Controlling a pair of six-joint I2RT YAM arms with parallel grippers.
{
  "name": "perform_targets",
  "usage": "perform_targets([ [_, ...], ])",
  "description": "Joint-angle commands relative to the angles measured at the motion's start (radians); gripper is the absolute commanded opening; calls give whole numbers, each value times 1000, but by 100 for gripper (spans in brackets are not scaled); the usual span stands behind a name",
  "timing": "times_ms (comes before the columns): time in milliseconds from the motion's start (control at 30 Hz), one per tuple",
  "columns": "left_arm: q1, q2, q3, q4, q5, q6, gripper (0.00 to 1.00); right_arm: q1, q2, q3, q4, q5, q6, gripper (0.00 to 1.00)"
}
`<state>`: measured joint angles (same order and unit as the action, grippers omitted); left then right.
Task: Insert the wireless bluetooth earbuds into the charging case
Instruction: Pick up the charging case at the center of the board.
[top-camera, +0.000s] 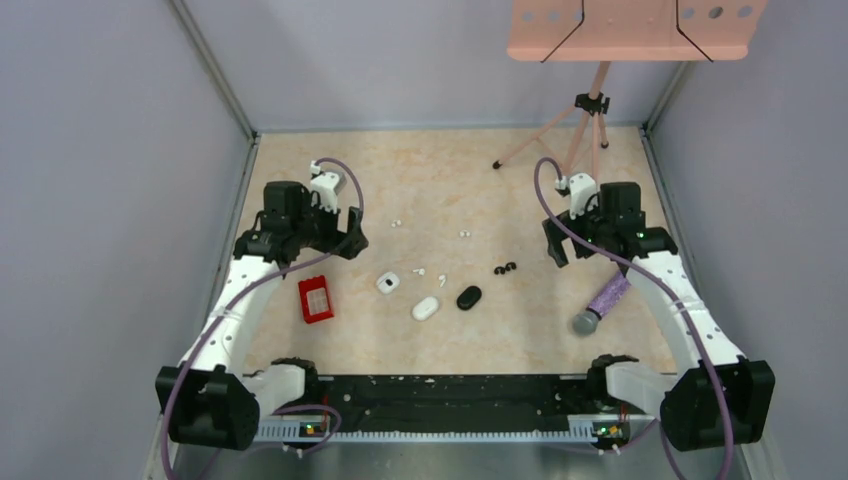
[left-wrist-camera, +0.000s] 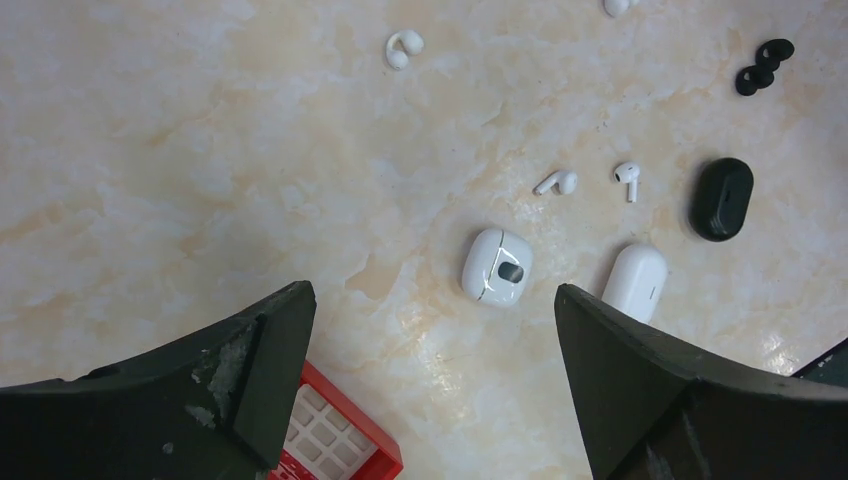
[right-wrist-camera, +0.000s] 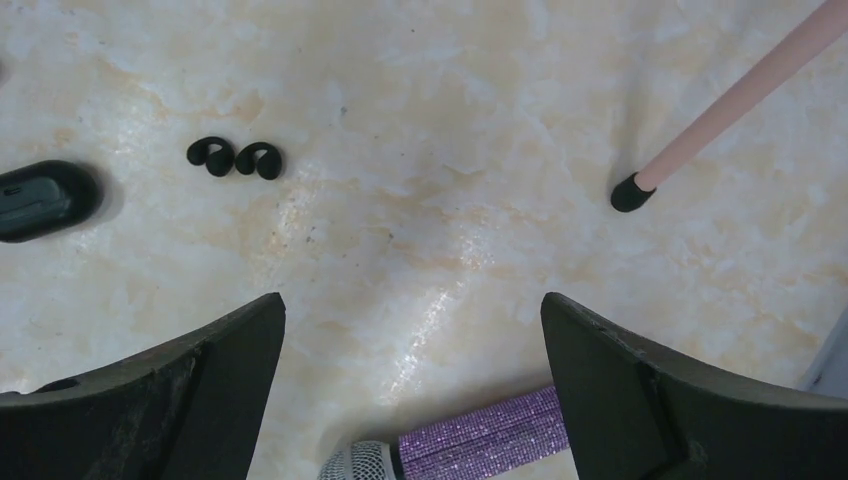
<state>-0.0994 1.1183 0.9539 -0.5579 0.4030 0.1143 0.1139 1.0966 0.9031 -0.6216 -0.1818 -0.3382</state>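
Note:
Three closed charging cases lie mid-table: a square white case (top-camera: 388, 283) (left-wrist-camera: 497, 266), an oval white case (top-camera: 426, 308) (left-wrist-camera: 635, 282) and a black case (top-camera: 469, 297) (left-wrist-camera: 721, 198) (right-wrist-camera: 40, 198). Two white stemmed earbuds (left-wrist-camera: 556, 182) (left-wrist-camera: 627, 176) lie just beyond the white cases. Another white earbud pair (left-wrist-camera: 404, 47) lies farther off. The black earbud pair (top-camera: 505, 268) (left-wrist-camera: 763, 64) (right-wrist-camera: 235, 157) lies right of the black case. My left gripper (top-camera: 350, 238) (left-wrist-camera: 432, 295) hovers open and empty left of the cases. My right gripper (top-camera: 553, 245) (right-wrist-camera: 412, 298) hovers open and empty right of the black pair.
A red box (top-camera: 316, 299) (left-wrist-camera: 335, 445) lies under the left gripper's near side. A purple glitter microphone (top-camera: 603, 303) (right-wrist-camera: 470, 445) lies below the right gripper. A pink tripod (top-camera: 590, 110) stands at the back right, one foot (right-wrist-camera: 632, 192) near the right gripper. Grey walls enclose the table.

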Motion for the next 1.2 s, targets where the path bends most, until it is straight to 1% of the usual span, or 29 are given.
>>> perform_targets([
  [0,8,-40,8,-19,11,-40,95,14,24,39,45,-147,-4,99],
  [67,14,-38,7,-25,10,-93,95,26,46,58,49,-253,-45,99],
  [100,18,-38,6,-28,8,-108,95,33,61,70,44,-338,-80,99],
  [233,53,-47,0,-35,18,-223,95,127,138,105,71,-462,-154,98],
  [367,93,-53,-4,-55,44,-308,96,263,252,160,107,-483,-193,94],
  [433,130,-58,-17,-59,59,-351,96,338,310,180,118,-488,-245,92],
  [567,179,-77,-62,-52,83,-442,96,461,415,235,85,-485,-413,84],
  [733,228,-66,-92,-60,103,-453,96,581,529,281,-3,-469,-665,75],
  [833,248,-56,-107,-65,106,-462,96,621,576,280,-8,-463,-762,74],
  [1000,297,-71,-149,-37,98,-512,96,656,665,328,2,-461,-813,72],
  [1167,365,-71,-194,-7,128,-562,95,699,744,386,-8,-441,-869,71],
])
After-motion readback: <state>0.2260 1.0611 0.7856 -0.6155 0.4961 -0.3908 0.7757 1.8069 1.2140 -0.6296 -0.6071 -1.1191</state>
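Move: The white oval case lies about 34 cm to the right hand's left, some 9 cm back and roughly 14 cm below it. On the way there are the black earbuds, about 16 cm left and level with the hand, and the black case, about 24 cm left and 7 cm back; the white square case is beyond, about 42 cm left and 3 cm back. From the left hand the oval case is some 15 cm right, 9 cm back and 17 cm down. Leftward, fast and nearly level at first, the right hand sweeps about 27 cm in towards the white oval case, then also sinks some 10 cm and draws back 6 or 7, turning roughly 85 degrees counter-clockwise while its fingers narrow partway. The left hand, still open and empty, shifts left, down and a little back towards the red block, turning counter-clockwise as it tilts. ##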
